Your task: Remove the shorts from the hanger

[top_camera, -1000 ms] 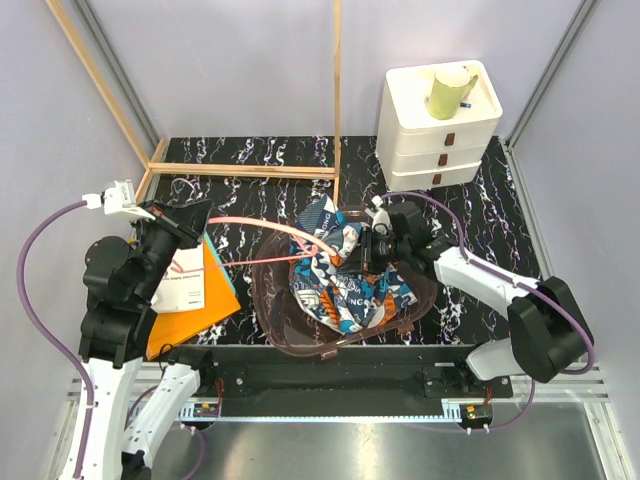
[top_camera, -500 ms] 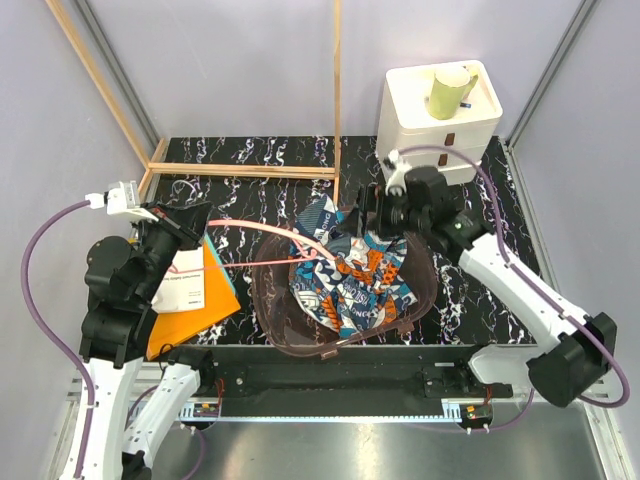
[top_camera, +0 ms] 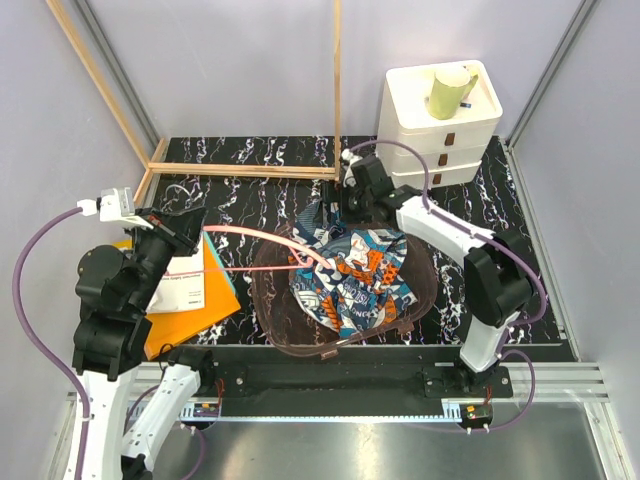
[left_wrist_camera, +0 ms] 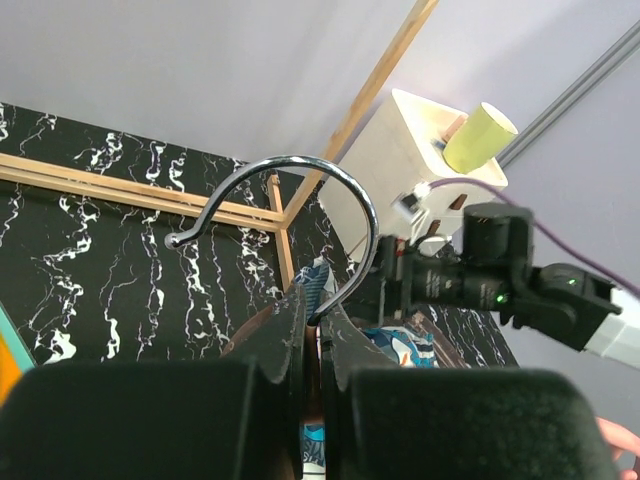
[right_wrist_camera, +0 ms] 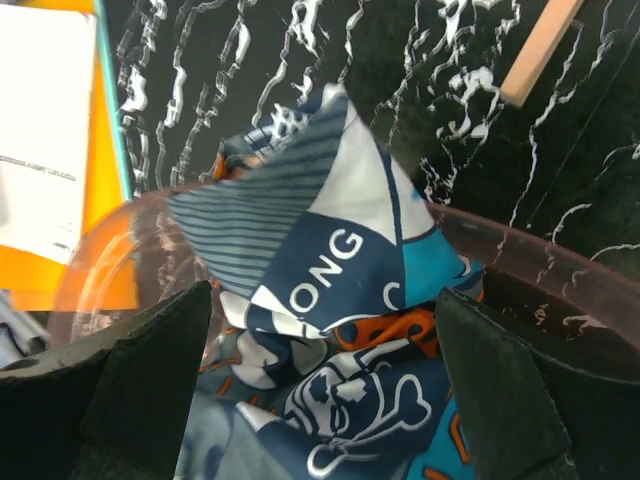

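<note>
The shorts (top_camera: 350, 280), printed in blue, teal, orange and white, lie crumpled in a brown see-through tub (top_camera: 268, 305). My left gripper (top_camera: 200, 230) is shut on the neck of the salmon-pink hanger (top_camera: 260, 236). The hanger's far end reaches the left edge of the shorts over the tub. In the left wrist view the metal hook (left_wrist_camera: 300, 190) curves up from between the closed fingers of the left gripper (left_wrist_camera: 312, 300). My right gripper (top_camera: 350, 208) hovers above the tub's back edge. It stands wide open over the shorts (right_wrist_camera: 340, 300), and nothing is held in the right gripper (right_wrist_camera: 325, 295).
A white drawer unit (top_camera: 440, 125) with a yellow-green cup (top_camera: 450, 92) on top stands at the back right. Wooden rods (top_camera: 337, 90) form a frame at the back left. An orange folder with white paper (top_camera: 185, 285) lies left of the tub.
My right gripper has opened, let go of the shorts, and pulled back towards the rear of the tub. The shorts have settled flatter in the tub. The left arm shifted slightly.
</note>
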`<move>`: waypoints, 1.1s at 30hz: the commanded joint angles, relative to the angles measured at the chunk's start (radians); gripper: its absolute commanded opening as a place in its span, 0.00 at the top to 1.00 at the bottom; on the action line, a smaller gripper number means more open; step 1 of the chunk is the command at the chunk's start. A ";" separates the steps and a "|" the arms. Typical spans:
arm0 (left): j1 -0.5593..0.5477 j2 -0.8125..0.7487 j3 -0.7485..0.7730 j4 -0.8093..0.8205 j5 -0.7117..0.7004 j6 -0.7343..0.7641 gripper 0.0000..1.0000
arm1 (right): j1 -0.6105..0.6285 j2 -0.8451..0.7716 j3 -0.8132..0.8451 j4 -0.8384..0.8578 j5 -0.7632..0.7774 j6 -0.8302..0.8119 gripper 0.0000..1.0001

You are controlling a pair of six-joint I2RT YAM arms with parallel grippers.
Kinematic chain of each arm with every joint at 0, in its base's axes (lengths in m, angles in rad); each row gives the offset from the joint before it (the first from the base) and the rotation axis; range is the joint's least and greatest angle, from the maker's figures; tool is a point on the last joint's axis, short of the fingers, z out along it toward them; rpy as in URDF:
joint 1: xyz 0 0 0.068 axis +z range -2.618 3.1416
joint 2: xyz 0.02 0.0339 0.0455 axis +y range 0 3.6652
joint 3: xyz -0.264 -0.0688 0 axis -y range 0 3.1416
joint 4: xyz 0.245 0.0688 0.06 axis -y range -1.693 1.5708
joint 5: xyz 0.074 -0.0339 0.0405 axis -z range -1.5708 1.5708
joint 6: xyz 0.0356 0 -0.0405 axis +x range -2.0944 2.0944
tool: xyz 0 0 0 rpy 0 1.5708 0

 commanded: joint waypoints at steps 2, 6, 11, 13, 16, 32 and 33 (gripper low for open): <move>-0.001 -0.013 0.039 0.025 -0.005 0.017 1.00 | 0.064 -0.008 -0.089 0.173 0.082 -0.049 0.00; 0.001 -0.013 0.028 0.026 0.002 0.006 1.00 | 0.079 0.030 -0.106 0.196 0.110 -0.063 0.00; -0.001 -0.020 0.025 0.026 -0.007 -0.002 1.00 | 0.096 0.058 -0.121 0.207 0.119 -0.063 0.08; 0.001 -0.017 0.028 0.028 -0.002 -0.006 1.00 | 0.098 0.056 -0.144 0.212 0.104 -0.055 0.17; -0.001 -0.010 0.030 0.029 -0.001 -0.009 1.00 | 0.101 0.030 -0.175 0.226 0.062 -0.038 0.46; 0.001 0.069 -0.004 0.126 0.086 -0.037 1.00 | 0.134 -0.360 -0.514 0.121 -0.176 0.066 1.00; 0.001 0.085 -0.004 0.143 0.097 -0.040 1.00 | 0.134 -0.354 -0.523 0.124 -0.188 0.060 0.90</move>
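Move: The far striped fold of the shorts, the part to be gripped, lies just under the right hand: about 8 cm below, some 2 cm back and 2 cm to its left. The main pile of shorts is roughly 13 cm back and 5 cm right; the wooden stand's near foot end is about 6 cm ahead and 1 cm right, 12 cm below. From the left hand that fold is some 14 cm ahead, 20 cm right and 32 cm below. The open right fingers close on the far fold of the shorts and pinch it, after the hand sinks about 8 cm onto it with a slight swing left and back. The hand then drags the cloth back towards the robot, some 10 cm, rising about 5 cm on the way and turning a little counter-clockwise, while the left hand keeps hold of the hanger. ##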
